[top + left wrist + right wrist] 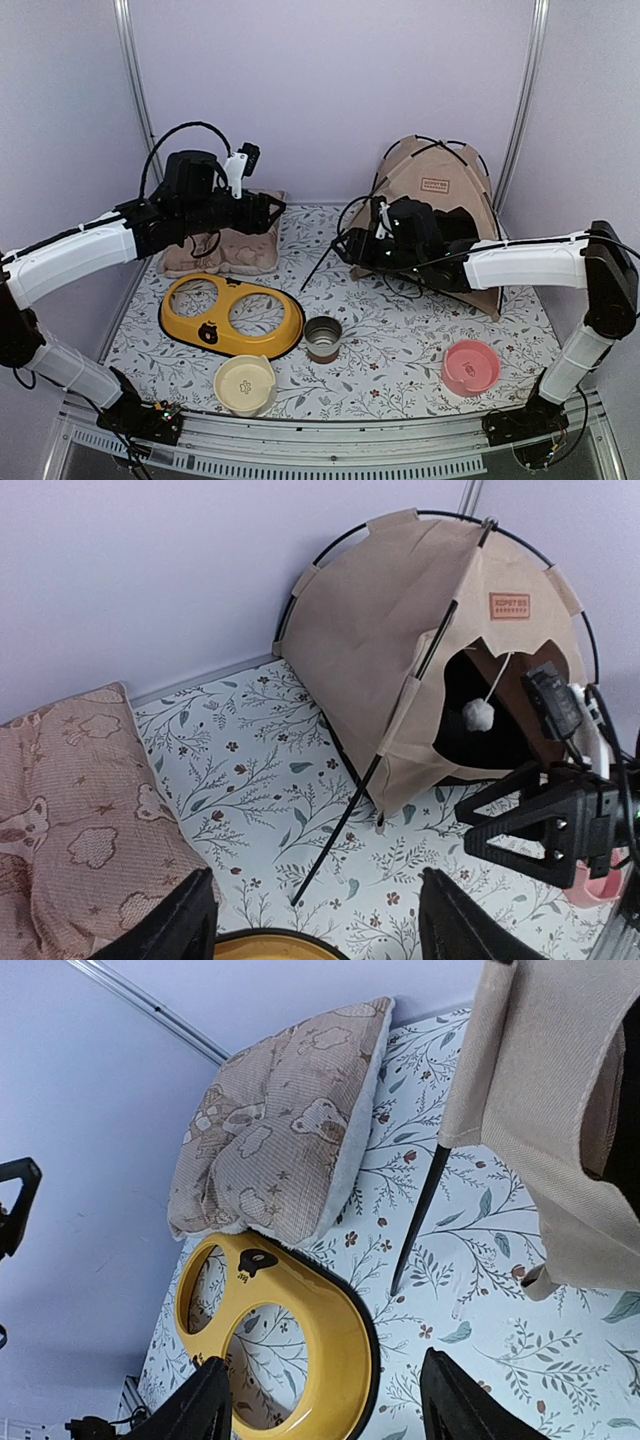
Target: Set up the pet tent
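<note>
The pet tent (437, 183) stands upright at the back right, tan fabric on thin black arched poles. A brown label (509, 606) sits above its dark opening, where a white pom-pom (479, 714) hangs on a string. One loose black pole end (335, 835) slants out from the tent's front corner onto the mat (420, 1215). My right gripper (353, 246) hovers just in front of the tent's left side, open with nothing between its fingers (325, 1400). My left gripper (274, 209) hangs over the cushion at the back left, also open and empty (318, 920).
A pinkish patterned cushion (222, 248) lies at the back left. In front of it is a yellow two-hole feeder (232, 315), then a metal cup (323, 338), a cream bowl (245, 385) and a pink bowl (470, 367). Walls close the back and both sides.
</note>
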Robot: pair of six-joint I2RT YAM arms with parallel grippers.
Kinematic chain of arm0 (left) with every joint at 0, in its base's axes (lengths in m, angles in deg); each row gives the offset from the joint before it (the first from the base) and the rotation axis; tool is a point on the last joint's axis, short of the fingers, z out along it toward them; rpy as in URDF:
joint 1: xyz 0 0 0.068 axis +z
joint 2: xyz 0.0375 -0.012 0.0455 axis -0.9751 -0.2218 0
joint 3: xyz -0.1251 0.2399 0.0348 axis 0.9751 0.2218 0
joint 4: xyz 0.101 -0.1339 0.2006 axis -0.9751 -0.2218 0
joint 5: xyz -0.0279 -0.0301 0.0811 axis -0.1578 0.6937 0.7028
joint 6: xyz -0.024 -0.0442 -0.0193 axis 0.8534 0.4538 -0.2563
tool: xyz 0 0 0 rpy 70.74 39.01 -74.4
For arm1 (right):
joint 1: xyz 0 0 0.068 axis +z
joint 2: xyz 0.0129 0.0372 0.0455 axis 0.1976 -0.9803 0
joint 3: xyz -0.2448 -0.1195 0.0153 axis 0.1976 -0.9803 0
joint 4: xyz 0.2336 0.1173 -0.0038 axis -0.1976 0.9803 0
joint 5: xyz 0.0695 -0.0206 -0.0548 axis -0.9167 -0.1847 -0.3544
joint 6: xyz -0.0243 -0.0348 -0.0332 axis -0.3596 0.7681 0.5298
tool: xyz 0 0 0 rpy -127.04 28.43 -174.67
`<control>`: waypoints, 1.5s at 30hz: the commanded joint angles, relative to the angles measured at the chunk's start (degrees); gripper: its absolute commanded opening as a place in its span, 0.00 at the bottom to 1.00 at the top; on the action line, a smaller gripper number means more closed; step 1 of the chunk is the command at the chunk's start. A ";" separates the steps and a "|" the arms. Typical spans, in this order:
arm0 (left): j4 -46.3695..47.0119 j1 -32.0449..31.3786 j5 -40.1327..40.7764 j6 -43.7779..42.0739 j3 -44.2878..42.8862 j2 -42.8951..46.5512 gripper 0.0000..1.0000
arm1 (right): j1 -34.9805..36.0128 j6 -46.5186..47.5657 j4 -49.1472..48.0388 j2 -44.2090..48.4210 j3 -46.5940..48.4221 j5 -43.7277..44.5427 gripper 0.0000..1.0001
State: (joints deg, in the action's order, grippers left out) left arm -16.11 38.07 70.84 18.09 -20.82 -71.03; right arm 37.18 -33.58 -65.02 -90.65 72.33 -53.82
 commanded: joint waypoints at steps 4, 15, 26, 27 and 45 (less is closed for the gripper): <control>1.68 1.65 0.00 -0.46 1.81 2.81 0.69 | 1.66 -3.89 -7.86 -10.60 4.26 1.86 0.66; 0.56 2.68 -0.11 -0.40 3.89 6.34 0.69 | 1.61 -4.17 -10.79 -20.60 9.71 5.44 0.67; -1.77 2.88 0.04 -1.08 3.76 8.76 0.69 | 1.61 -4.31 -13.29 -27.05 14.97 9.00 0.65; -1.90 2.90 -0.01 -1.09 3.70 8.82 0.69 | 1.62 -4.45 -13.33 -27.62 15.33 9.24 0.64; -4.93 2.90 -1.96 -0.59 0.51 8.12 0.69 | 1.14 -3.10 -17.01 -37.55 21.75 14.58 0.43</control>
State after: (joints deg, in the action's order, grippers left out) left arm -20.14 40.15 69.46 17.76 -19.03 -63.03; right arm 39.08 -36.62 -82.24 -125.51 92.15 -40.88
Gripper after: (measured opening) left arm 0.691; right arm 0.445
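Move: The bare lower end of the tent's slanting pole is about 10 cm ahead of the right hand, 8 cm to its left and some 13 cm below. The yellow bowl stand's middle is roughly 22 cm left of this hand and 4 cm ahead, the steel cup 4 cm left and 2 cm back, and the cushion 22 cm ahead and 24 cm left. From the left hand, the pole end is about 10 cm ahead, 6 cm right and well below. The right hand brings its open fingers around the bare lower end of the tent pole, though no touch can be made out. It sinks about 10 cm, mostly early, while going forward and left, 9 and 8 cm, turning some 10 degrees clockwise; near the end the fingers close partway. The left hand, still open, backs off a few centimetres left, up and back. ##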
